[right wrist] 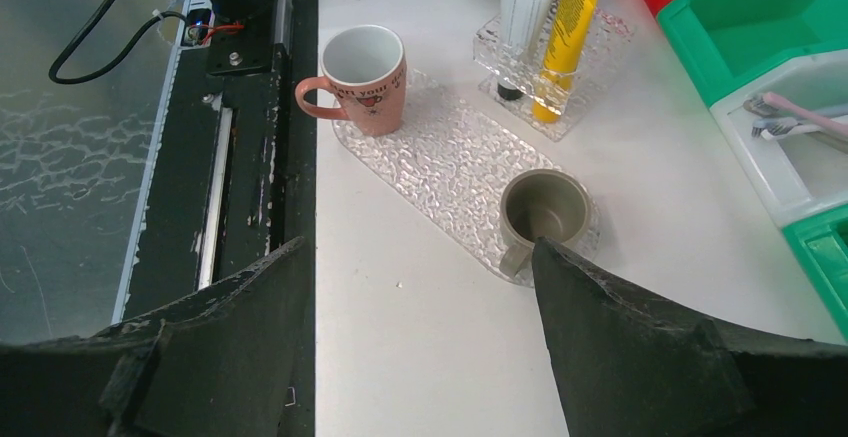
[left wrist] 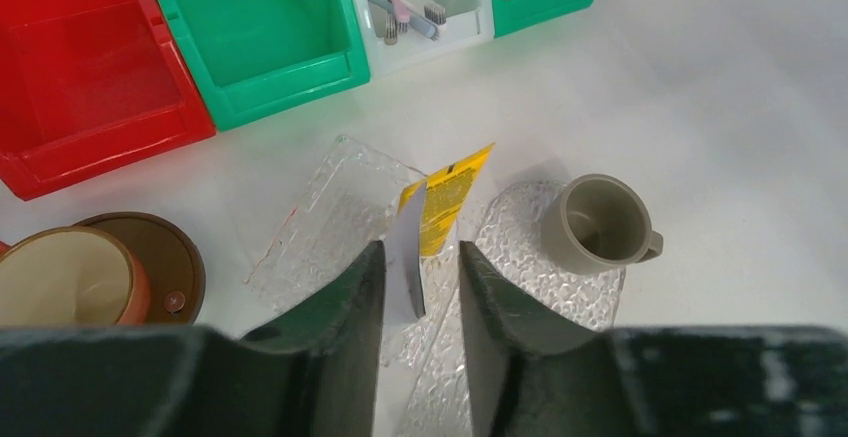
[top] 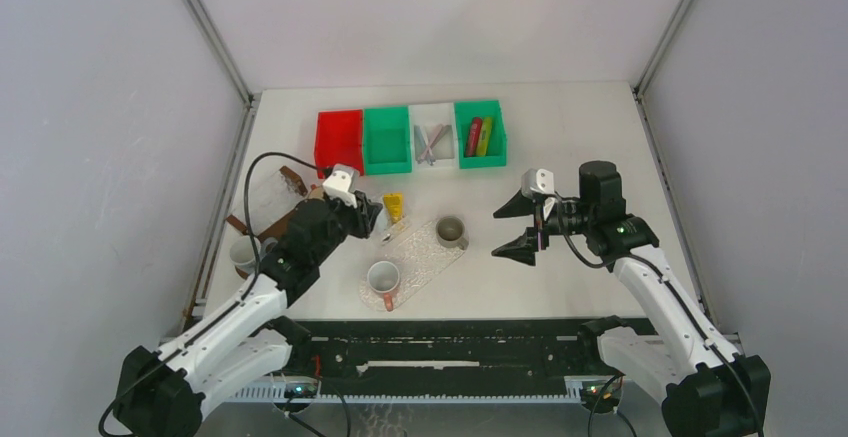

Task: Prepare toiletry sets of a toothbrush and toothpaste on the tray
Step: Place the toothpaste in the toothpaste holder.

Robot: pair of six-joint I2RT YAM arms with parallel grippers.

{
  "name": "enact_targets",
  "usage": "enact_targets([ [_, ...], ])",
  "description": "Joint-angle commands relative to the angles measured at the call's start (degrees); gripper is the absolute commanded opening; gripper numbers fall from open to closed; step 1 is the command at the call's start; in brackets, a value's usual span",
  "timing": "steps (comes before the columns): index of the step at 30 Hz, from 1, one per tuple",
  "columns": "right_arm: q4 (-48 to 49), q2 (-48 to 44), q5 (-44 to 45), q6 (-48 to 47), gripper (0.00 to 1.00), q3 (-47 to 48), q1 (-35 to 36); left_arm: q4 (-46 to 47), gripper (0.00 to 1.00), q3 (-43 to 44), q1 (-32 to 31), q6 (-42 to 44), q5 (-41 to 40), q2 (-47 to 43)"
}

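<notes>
A white toothpaste tube [left wrist: 409, 257] stands between the fingers of my left gripper [left wrist: 420, 249], against the left finger, with a gap to the right finger. A yellow tube [left wrist: 450, 195] leans beside it. Both tubes stand in a small clear holder [right wrist: 545, 107] beside the clear textured tray [right wrist: 450, 162]. The left gripper [top: 378, 219] is open. Toothbrushes [top: 432, 140] lie in the white bin. My right gripper [top: 497, 233] hangs open and empty over the table, right of the tray.
A grey cup [top: 451, 232] and a pink-handled mug [top: 383, 279] stand on the tray. Red [top: 339, 141] and green [top: 387, 139] bins are at the back; another green bin [top: 480, 134] holds red and yellow tubes. A tan cup [left wrist: 70, 272] sits at the left.
</notes>
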Motion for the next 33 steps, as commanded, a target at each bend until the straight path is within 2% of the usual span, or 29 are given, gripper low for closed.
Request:
enact_targets([
  [1,0.8,-0.7,-0.7,0.0,0.88,1.1,-0.6,-3.2,0.41,3.8,0.3,-2.7,0.6,-4.1],
  [9,1.8,-1.5,-1.7,1.6,0.88,1.1,-2.6,-6.0,0.78,4.2,0.3,-7.0,2.4,-12.7],
  [12,2.7,-1.5,-3.7,3.8,0.88,1.1,-5.8,-7.9,0.94,4.2,0.3,-9.7,3.2,-15.3],
  [14,2.9,-1.4,-4.8,4.6,0.88,1.1,-8.7,-9.6,0.99,4.8,0.4,-11.5,4.2,-15.9],
  [25,0.3,0.1,-7.2,5.9,0.87,2.4,-19.6,-17.6,1.0,12.8,0.3,-16.8,7.1,-15.0],
  [29,-1.8,1.8,-7.2,6.0,0.87,3.7,-21.5,-18.7,1.0,16.2,0.3,-17.5,8.2,-12.2],
  [33,-2.2,3.9,-3.7,6.6,0.85,4.9,-21.3,-22.2,1.0,20.0,0.4,-15.6,7.0,-10.6],
])
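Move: The white toothpaste tube already stands in the clear holder, its upper end between the parting left fingers; its middle is about 6 cm below that hand, 1 cm back and 2 cm right. The yellow tube stands 3 cm ahead and 4 cm right of the left hand, the grey mug 16 cm right and 3 cm back, the pink mug some 14 cm straight back. From the right hand the white tube lies about 25 cm left, 2 cm ahead, 10 cm lower. The white tube is left in its holder as the left fingers spread from a third open to fully wide and come clear of its top: the hand climbs about 11 cm, drawing back 5 cm on the way, and rolls nearly 20 degrees, its left side dipping. The right hand, empty and open, swings away to the right and forward, turning clockwise. ##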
